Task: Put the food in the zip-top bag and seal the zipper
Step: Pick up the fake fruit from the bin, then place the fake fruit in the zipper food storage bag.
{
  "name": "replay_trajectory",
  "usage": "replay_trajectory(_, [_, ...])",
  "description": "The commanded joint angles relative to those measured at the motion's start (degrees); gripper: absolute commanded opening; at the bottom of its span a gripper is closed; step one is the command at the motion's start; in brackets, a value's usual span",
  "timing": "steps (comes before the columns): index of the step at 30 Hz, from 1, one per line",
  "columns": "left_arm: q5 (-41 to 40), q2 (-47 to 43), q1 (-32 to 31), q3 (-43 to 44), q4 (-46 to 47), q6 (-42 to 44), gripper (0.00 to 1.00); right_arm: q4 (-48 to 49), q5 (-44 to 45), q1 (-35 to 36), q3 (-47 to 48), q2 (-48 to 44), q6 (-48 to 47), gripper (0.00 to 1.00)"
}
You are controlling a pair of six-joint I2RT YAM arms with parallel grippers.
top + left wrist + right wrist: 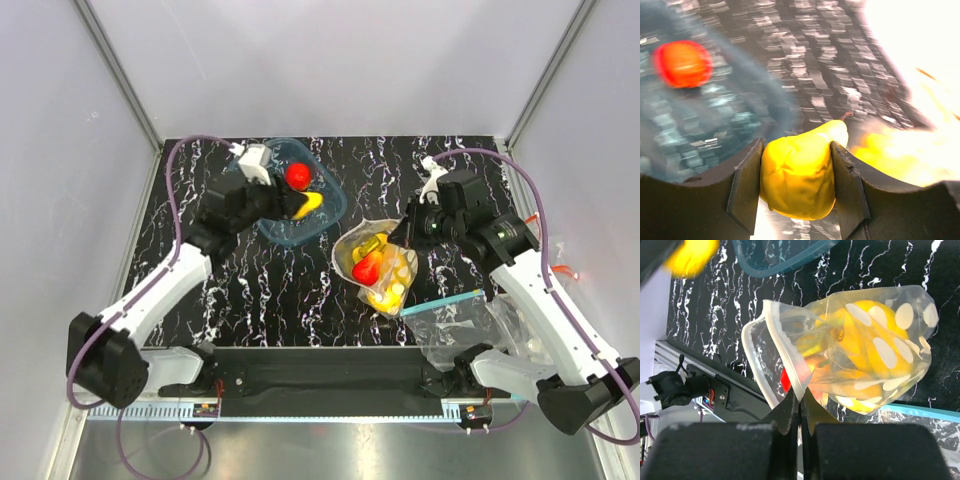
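Note:
My left gripper (pixel 290 205) is shut on a yellow toy fruit (pixel 306 204) and holds it over the right side of a blue clear tub (pixel 283 234). In the left wrist view the lumpy fruit (pixel 799 175) sits between both fingers (pixel 742 185). A round red piece (pixel 297 176) lies in the tub. The polka-dot zip-top bag (pixel 394 288) lies at centre right, holding yellow pieces and a red one (pixel 366 268). My right gripper (pixel 801 400) is shut on its pale zipper strip (pixel 782 345), and the mouth gapes open toward the tub.
A plain clear bag with a teal strip (pixel 455 300) lies at the front right, next to the right arm's base. The black marbled table (pixel 250 290) is walled by white panels at the back and sides. A black rail runs along the near edge.

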Motion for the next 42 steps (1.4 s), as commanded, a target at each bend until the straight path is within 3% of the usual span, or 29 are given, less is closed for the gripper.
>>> replay_trajectory(1, [-5.16, -6.51, -8.62, -1.49, 4.82, -0.53, 0.23, 1.23, 1.52, 0.27, 1.83, 0.74, 0.95, 0.00])
replay_trajectory(8, [-14.73, -10.48, -24.00, -0.26, 2.28, 1.58, 0.23, 0.96, 3.37, 0.26, 2.18, 0.30, 2.53, 0.00])
replay_trajectory(15, [-20.20, -8.99, -32.01, 3.07, -1.92, 3.43, 0.24, 0.87, 3.99, 0.27, 2.97, -0.22, 3.14, 0.00])
replay_trajectory(24, [-22.66, 3.92, -34.92, 14.05, -13.35, 4.92, 0.24, 2.36, 1.79, 0.18, 2.53, -1.19, 4.20, 0.00])
replay_trajectory(32, [-19.68, 12.19, -35.88, 20.03, -19.59, 5.36, 0.23, 2.81, 3.19, 0.18, 2.62, -1.98, 4.46, 0.00])
replay_trajectory(42, [-16.95, 21.14, -37.91, 23.82, -17.42, 4.84, 0.24, 6.23, -0.49, 0.18, 1.56, -2.33, 6.83, 0.00])
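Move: The yellow fruit is already in the left hand, high over the bin's near right part. The zip-top bag's open mouth is about 14 cm to the right, 9 cm back and 8 cm lower. The red pepper inside the bag lies some 14 cm right, 14 back and 15 below; the tomato left in the bin is 9 cm ahead, 3 left and 20 below. From the right hand, pinching the rim, the mouth's middle is roughly 8 cm left, level fore and aft, and 7 lower. Still gripping the yellow fruit, the left hand brings it into the bag's mouth: right and back in one sweep, rising about 5 cm, then sinking some 10 cm while still easing right, roughly 18 cm right and 13 back overall. It turns about 20 degrees clockwise and rolls its left side up a similar amount. The right fingers stay shut on the rim and hold the bag nearly still. ##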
